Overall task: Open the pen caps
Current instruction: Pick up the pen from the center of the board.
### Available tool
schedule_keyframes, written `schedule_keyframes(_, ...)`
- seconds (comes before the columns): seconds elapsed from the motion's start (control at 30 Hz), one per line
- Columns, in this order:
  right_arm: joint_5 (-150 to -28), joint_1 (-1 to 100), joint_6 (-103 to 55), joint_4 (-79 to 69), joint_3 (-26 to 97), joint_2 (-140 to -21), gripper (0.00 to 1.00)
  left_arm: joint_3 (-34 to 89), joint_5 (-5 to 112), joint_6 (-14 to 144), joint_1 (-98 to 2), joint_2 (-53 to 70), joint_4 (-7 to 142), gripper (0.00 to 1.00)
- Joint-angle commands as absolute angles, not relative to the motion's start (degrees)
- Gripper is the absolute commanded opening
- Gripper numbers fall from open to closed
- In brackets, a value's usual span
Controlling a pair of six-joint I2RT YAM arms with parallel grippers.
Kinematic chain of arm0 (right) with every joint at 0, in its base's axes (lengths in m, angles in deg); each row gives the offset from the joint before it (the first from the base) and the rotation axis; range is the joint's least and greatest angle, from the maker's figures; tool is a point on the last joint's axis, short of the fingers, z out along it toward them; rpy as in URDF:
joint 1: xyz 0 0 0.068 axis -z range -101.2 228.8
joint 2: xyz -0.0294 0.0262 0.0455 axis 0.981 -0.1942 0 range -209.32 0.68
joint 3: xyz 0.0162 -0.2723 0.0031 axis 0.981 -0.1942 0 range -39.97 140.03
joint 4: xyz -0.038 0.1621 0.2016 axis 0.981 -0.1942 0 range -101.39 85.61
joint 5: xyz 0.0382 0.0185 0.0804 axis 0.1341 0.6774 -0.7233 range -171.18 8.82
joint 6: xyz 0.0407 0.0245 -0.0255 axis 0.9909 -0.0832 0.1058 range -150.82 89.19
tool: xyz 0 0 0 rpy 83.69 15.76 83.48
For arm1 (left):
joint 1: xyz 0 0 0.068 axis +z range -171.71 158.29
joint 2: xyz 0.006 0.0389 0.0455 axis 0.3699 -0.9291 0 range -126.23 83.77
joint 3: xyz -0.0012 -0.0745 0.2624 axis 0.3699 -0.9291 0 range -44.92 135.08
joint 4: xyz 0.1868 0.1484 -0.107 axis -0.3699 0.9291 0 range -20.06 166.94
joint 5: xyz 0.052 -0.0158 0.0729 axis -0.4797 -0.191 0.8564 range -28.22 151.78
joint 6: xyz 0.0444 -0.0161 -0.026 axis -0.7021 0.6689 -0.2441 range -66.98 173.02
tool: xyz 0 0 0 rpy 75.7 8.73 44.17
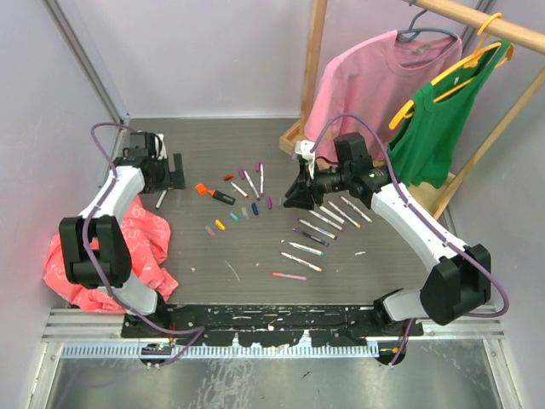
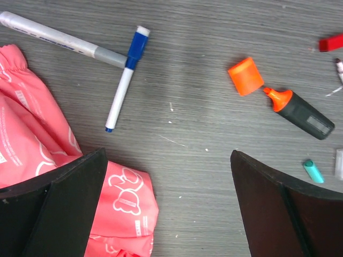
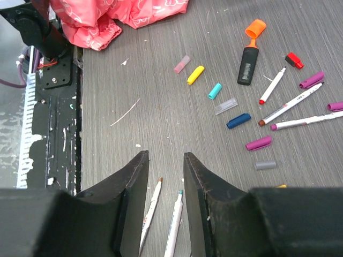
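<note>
Several loose pen caps lie on the grey table: yellow [image 3: 195, 75], teal [image 3: 215, 91], blue [image 3: 238, 120], magenta [image 3: 259, 143], grey [image 3: 265, 165] and red [image 3: 294, 60]. Uncapped pens [image 1: 328, 226] lie in a row at centre right. My right gripper [image 3: 165, 158] hovers over that row, jaws a little apart and holding nothing; two uncapped pens [image 3: 151, 206] lie on the table beneath the gap. My left gripper [image 2: 169, 155] stands wide open and empty at the far left. Ahead of it lie a blue-capped pen [image 2: 126, 80], a grey-white marker [image 2: 59, 37], and an orange-black highlighter [image 2: 303, 112] with its orange cap [image 2: 245, 76] off.
A red-pink printed cloth [image 1: 136, 247] is bunched at the table's left, reaching under my left fingers [image 2: 64, 198]. A pink sweater [image 1: 375, 85] and a green top [image 1: 434, 128] hang on a wooden rack [image 1: 315, 60] at the back right. A black rail [image 1: 272, 319] runs along the near edge.
</note>
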State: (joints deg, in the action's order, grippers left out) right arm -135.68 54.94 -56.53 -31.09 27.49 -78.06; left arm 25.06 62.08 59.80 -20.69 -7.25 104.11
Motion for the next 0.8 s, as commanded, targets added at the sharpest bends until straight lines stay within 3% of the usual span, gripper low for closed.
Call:
schedule_keyframes(0.0, -138.1, 55.3, -58.3, -30.8, 27.8, -77.1, 0.38, 27.6, 61.7, 57.9, -18.4, -10.0, 102.9, 1.00)
schedule_keyframes(0.27, -138.6, 55.8, -58.0, -30.8, 27.9, -78.0, 0.39, 31.6, 60.0, 58.1, -16.4, -17.7, 105.5, 0.92)
schedule_keyframes(0.47, -139.0, 56.1, -57.9, -30.8, 28.0, -78.3, 0.39, 34.9, 59.5, 58.1, -15.7, -23.1, 107.6, 0.75)
schedule_keyframes(0.77, -139.7, 56.3, -57.8, -31.1, 27.9, -79.0, 0.39, 40.4, 60.1, 58.7, -14.6, -29.4, 110.8, 0.65)
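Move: About 5 cm ahead, 5 cm left and some 10 cm below the open left hand lies the little white pen with the blue cap. The gray-capped marker ends against that cap, its middle about 9 cm ahead and 11 cm left of the hand; the loose orange cap sits about 5 cm ahead and 8 cm right. The red bag's middle is some 14 cm back, 18 cm left. From the right hand the pen is about 39 cm left, 16 cm ahead. Sinking about 8 cm, the left hand closes in on the blue-capped pen, easing some 3 cm left and 3 cm forward as it goes, quicker to the left at first. Its wrist tips about 15 degrees steeper toward the table while the fingers narrow from wide open to about two thirds, still empty. ##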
